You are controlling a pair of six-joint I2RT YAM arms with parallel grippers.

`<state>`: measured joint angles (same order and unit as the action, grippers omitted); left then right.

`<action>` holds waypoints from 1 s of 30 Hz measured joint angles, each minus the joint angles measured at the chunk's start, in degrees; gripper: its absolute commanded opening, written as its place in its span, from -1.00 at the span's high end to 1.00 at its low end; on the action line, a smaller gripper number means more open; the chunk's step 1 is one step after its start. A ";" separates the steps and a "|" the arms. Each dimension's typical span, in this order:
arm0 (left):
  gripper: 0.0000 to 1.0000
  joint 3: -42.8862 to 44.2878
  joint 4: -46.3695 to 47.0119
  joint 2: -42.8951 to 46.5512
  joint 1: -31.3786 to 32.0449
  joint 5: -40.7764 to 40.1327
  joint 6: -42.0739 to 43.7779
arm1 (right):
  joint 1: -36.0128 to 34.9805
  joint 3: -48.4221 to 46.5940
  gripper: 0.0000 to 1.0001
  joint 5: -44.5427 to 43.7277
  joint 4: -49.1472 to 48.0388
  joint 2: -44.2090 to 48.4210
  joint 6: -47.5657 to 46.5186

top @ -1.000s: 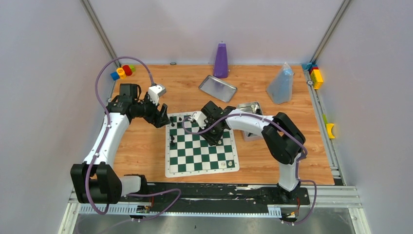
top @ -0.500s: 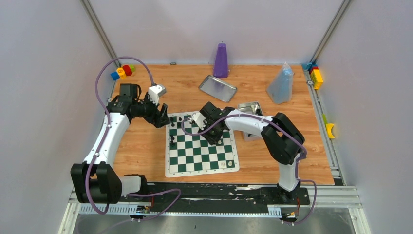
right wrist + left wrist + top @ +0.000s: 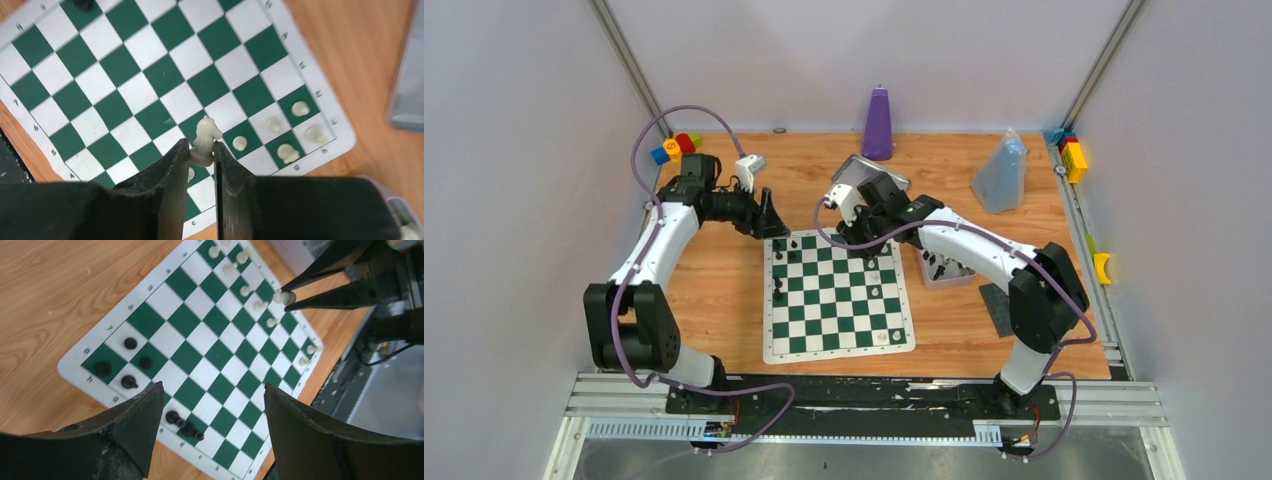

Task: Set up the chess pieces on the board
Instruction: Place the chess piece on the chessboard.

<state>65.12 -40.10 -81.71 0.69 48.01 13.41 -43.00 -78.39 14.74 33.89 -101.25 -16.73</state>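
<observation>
The board (image 3: 839,330) lies mid-table, green and white checks. My right gripper (image 3: 201,147) is shut on a cream-white knight (image 3: 206,135), held above the board (image 3: 125,95) near a corner group of white pieces (image 3: 273,124). From above, that gripper (image 3: 861,243) hangs over the board's far edge. My left gripper (image 3: 214,386) is open and empty, over the board (image 3: 220,355) near several black pieces (image 3: 146,362); two more black pieces (image 3: 180,422) lie on their sides. In the top view it (image 3: 771,222) sits at the far left corner.
A pale plastic container (image 3: 944,270) holding loose pieces stands right of the board, with a dark flat plate (image 3: 996,308) nearer me. At the back are a purple bottle (image 3: 878,124), a silver tray (image 3: 849,168) and a clear bag (image 3: 1001,172). Coloured blocks (image 3: 674,148) sit far left.
The right gripper has closed on the white knight and moved from mid-board toward the far edge. The left arm has moved slightly, its gripper still at the board's far left corner.
</observation>
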 measured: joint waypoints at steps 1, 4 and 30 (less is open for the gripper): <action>-0.58 1.16 0.37 -1.51 0.00 1.62 -1.53 | 0.28 0.00 0.94 0.04 -1.05 1.27 0.00; -0.51 5.18 1.42 -6.45 0.17 6.54 -6.69 | 0.37 0.02 0.95 0.26 -4.55 4.26 0.00; -0.05 18.43 2.69 -26.23 11.78 20.52 -26.29 | 0.26 0.02 0.97 0.35 -11.63 5.75 0.42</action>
<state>83.55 -37.41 -107.94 12.47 68.53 -12.88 -42.74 -78.37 15.09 22.26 -95.50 -16.32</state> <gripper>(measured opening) 0.560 0.232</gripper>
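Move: The right hand holds the white knight between its fingertips; from the left hand the knight is about 17 cm to the right, 2 cm back and 7 cm below, so the left gripper lies the opposite way from the right hand. From the left hand, the near white pawn is some 21 cm right, 1 cm back and 15 cm down; the black corner pieces are 3 cm ahead, 3 cm right and 15 cm down. Left hand swings about 12 cm right towards the white knight, fingers narrowing, while the right raises it 7 cm. ##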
